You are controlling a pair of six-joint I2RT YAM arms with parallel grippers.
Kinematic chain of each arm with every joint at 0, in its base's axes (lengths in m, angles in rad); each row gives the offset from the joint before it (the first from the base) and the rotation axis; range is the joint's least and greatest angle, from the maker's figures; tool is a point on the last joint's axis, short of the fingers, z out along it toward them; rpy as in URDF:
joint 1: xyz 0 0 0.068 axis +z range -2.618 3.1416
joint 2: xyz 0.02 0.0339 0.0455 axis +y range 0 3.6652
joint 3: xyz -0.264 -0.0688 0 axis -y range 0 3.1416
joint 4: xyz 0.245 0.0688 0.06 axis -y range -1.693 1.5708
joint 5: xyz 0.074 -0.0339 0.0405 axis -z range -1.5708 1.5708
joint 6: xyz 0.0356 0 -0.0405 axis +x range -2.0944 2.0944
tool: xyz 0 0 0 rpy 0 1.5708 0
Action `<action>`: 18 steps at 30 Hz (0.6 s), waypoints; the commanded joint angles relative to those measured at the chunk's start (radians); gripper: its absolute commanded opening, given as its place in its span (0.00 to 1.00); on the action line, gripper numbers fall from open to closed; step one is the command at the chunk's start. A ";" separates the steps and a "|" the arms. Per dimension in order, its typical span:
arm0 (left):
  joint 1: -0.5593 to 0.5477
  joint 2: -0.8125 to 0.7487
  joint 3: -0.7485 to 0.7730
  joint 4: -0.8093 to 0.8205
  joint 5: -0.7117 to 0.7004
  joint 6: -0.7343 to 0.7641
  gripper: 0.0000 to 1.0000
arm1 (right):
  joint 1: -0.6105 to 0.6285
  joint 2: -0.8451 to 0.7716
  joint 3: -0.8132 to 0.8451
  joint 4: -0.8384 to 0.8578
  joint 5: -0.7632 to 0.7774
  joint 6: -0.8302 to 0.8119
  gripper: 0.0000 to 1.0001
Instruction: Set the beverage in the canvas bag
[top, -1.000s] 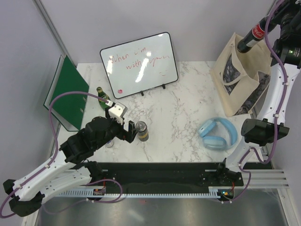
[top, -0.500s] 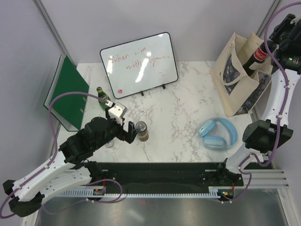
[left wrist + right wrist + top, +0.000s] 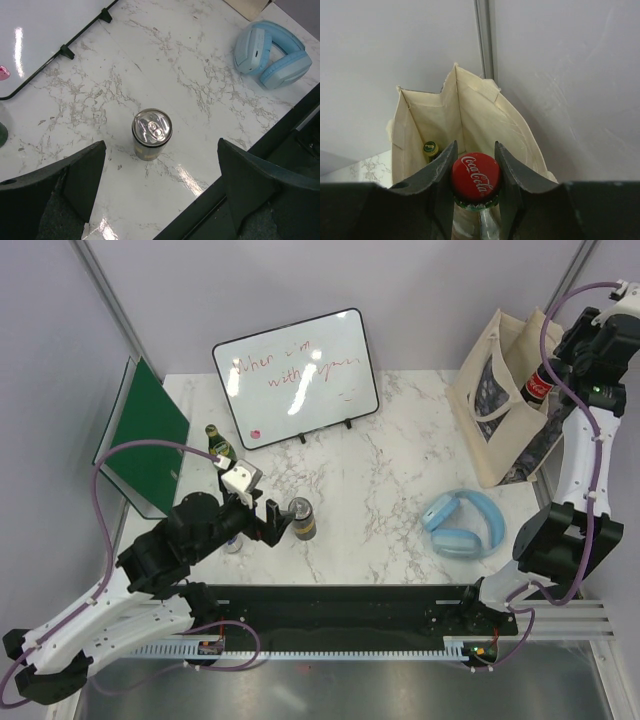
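Note:
A cola bottle (image 3: 537, 387) with a red cap (image 3: 475, 176) hangs upright in the mouth of the cream canvas bag (image 3: 495, 415), its lower part inside. My right gripper (image 3: 475, 146) is shut on the bottle's neck just under the cap. Deeper in the canvas bag (image 3: 470, 110) stands another bottle with a green cap (image 3: 430, 148). A drink can (image 3: 151, 132) stands on the marble table, just beyond the fingertips of my left gripper (image 3: 161, 166). The left gripper (image 3: 278, 522) is open wide and holds nothing. A green glass bottle (image 3: 216, 443) stands at the table's left.
Blue headphones (image 3: 462, 523) lie on the table in front of the bag. A whiteboard (image 3: 296, 376) leans on its stand at the back. A green folder (image 3: 143, 435) stands against the left wall. The black mounting rail (image 3: 340, 605) runs along the near edge.
My right gripper has come down with the cola bottle, from above the bag into its mouth. The left arm has barely shifted and the can has stayed put.

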 commanded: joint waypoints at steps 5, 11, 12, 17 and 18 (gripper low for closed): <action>0.003 -0.005 0.002 0.042 0.020 0.027 1.00 | -0.001 -0.090 -0.059 0.382 -0.055 -0.018 0.00; 0.004 -0.001 0.001 0.044 0.013 0.027 1.00 | -0.001 -0.075 -0.142 0.454 -0.078 -0.026 0.00; 0.004 -0.001 -0.001 0.042 0.013 0.027 1.00 | 0.001 -0.068 -0.147 0.457 -0.081 -0.026 0.00; 0.004 -0.007 0.001 0.044 0.003 0.028 1.00 | 0.004 -0.039 -0.211 0.511 -0.098 -0.023 0.00; 0.004 -0.008 0.001 0.042 0.003 0.028 1.00 | 0.004 -0.036 -0.222 0.524 -0.118 -0.029 0.00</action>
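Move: The canvas bag's middle lies about 4 cm ahead of the right hand, 4 cm to its left and some 22 cm below; this hand already holds the cola bottle by its neck, with the lower end in the mouth of the bag. A green bottle already inside stands roughly 14 cm ahead, 5 cm left and 27 cm down, and the headphones lie about 25 cm back and 22 cm left, down on the table. From the left hand the bag is around 34 cm ahead, 58 cm to the right and a little lower. The right hand sinks steadily about 6 cm, drifting only a centimetre or so forward, and lowers the upright cola bottle deeper through the bag's open mouth, on the near side of the green bottle. The fingers keep their closed grip round the neck just under the red cap, pointing nearly level, and the wrist hardly turns. ##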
